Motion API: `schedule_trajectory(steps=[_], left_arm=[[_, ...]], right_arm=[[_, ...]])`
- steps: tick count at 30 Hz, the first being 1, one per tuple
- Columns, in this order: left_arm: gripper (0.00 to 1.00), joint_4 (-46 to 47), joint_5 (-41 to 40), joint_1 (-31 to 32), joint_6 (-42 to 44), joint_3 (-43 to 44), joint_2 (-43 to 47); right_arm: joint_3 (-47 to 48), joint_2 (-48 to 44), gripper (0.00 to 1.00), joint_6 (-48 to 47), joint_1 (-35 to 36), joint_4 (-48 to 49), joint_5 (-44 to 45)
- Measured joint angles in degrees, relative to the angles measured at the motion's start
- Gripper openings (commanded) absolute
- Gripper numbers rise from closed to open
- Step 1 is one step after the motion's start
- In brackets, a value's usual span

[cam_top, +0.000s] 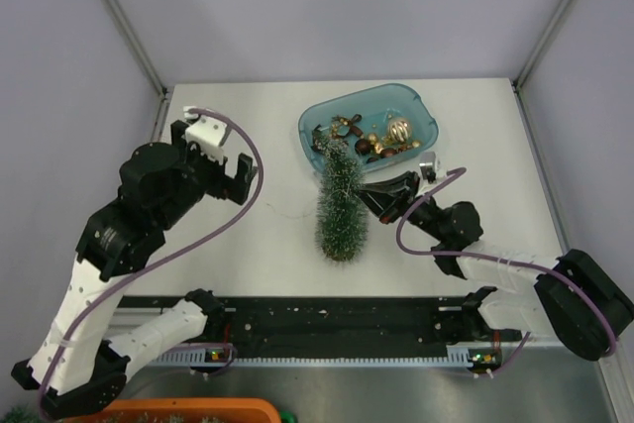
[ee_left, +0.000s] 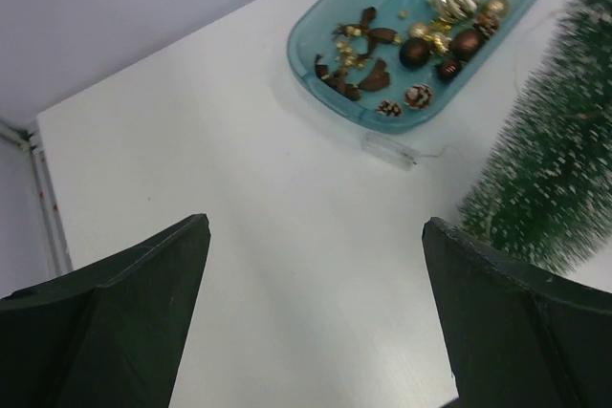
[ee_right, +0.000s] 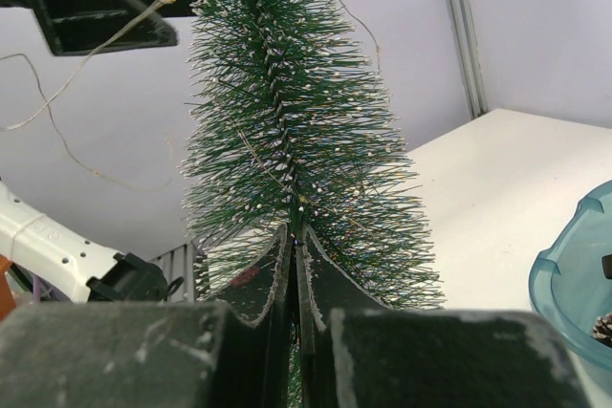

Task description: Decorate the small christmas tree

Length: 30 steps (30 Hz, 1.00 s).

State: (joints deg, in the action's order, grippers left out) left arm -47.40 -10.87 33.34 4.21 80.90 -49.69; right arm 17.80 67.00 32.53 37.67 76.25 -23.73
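Note:
The small christmas tree (cam_top: 340, 207) stands upright mid-table, dark green with frosted tips; it also shows in the left wrist view (ee_left: 550, 179) and the right wrist view (ee_right: 287, 112). A thin light wire (ee_right: 86, 40) drapes from its top and crosses its bristles. My right gripper (cam_top: 365, 193) reaches into the tree from the right. Its jaws (ee_right: 295, 231) are pressed together at the core, where the wire leads in. My left gripper (cam_top: 241, 177) hovers open and empty left of the tree, over bare table in its own view (ee_left: 316, 222).
A translucent blue oval tray (cam_top: 421, 108) behind the tree holds several brown and gold ornaments and pinecones (ee_left: 449, 21). A small clear battery box (ee_left: 387, 148) lies by the tray. An orange bin (cam_top: 198, 409) sits below the table's front rail.

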Motion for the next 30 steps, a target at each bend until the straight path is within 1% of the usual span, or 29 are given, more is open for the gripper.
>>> schedule_trajectory(steps=[6, 9, 12, 17, 18, 19, 21, 22, 23, 24, 25, 30], left_arm=[[0.99, -2.82, 16.96, 0.0, 3.67, -1.27, 2.58], [0.99, -3.17, 23.58, 0.02, 5.18, -2.38, 1.66], [0.99, -3.13, 28.0, 0.39, 8.07, -3.65, -0.13], [0.99, -1.53, 29.9, 1.97, 14.38, -9.51, -1.51], [0.95, -1.2, 29.94, 2.1, 15.61, -10.69, -1.6], [0.85, -0.81, 29.94, 2.21, 16.74, -11.63, -1.64], [0.56, 0.46, 29.94, 2.29, 18.43, -12.7, -1.97], [0.35, 1.01, 29.99, 2.36, 18.93, -12.85, -2.21], [0.18, 1.66, 30.32, 2.34, 20.2, -12.85, -2.82], [0.05, 2.29, 30.67, 2.34, 20.68, -12.85, -3.41], [0.0, 2.78, 30.82, 2.36, 20.96, -12.85, -4.0], [0.0, 4.76, 30.95, 2.38, 22.43, -13.75, -6.29]], right_arm=[[0.52, -0.22, 0.0, 0.0, 0.0, -0.63, -0.35], [0.74, -0.22, 0.0, 0.0, 0.0, -0.87, -0.52], [0.74, -0.33, 0.0, -0.04, 0.0, -0.94, -0.57], [0.74, -0.66, 0.0, -0.39, 0.0, -1.27, -0.68], [0.74, -0.66, 0.0, -0.39, 0.0, -1.31, -0.7], [0.74, -0.66, 0.0, -0.39, 0.0, -1.29, -0.81], [0.74, -0.74, 0.0, -0.39, 0.0, -1.31, -0.85], [0.74, -0.79, 0.0, -0.39, 0.0, -1.31, -0.87], [0.74, -0.87, 0.0, -0.42, 0.0, -1.33, -0.98], [0.74, -0.9, 0.0, -0.42, 0.0, -1.33, -1.01], [0.74, -0.9, 0.0, -0.42, 0.0, -1.36, -1.03], [0.74, -1.2, 0.0, -0.39, -0.02, -1.81, -1.01]])
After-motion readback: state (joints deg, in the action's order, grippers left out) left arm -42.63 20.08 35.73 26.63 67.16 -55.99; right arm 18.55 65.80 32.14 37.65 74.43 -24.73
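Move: The left gripper, wide open, is going for the loose light wire trailing left of the tree: its pinching spot is about 9 cm to the right, 3 cm back and 10 cm lower. From the same hand the tree's middle is roughly 22 cm to the right, level fore and aft, 11 cm lower; the battery box lies 11 cm ahead, 21 cm right and 36 cm below. From the right gripper the wire spot is some 15 cm left, level with it in depth and height. Bring the left gripper down and to the right, about 10 cm each, towards the tree: first draw it back and right, then sink, while swinging the fingers some 40 degrees clockwise. Near the bottom, shut the wide-open fingers to pinch the light wire at the tips. Keep the right gripper shut and still on the tree. ##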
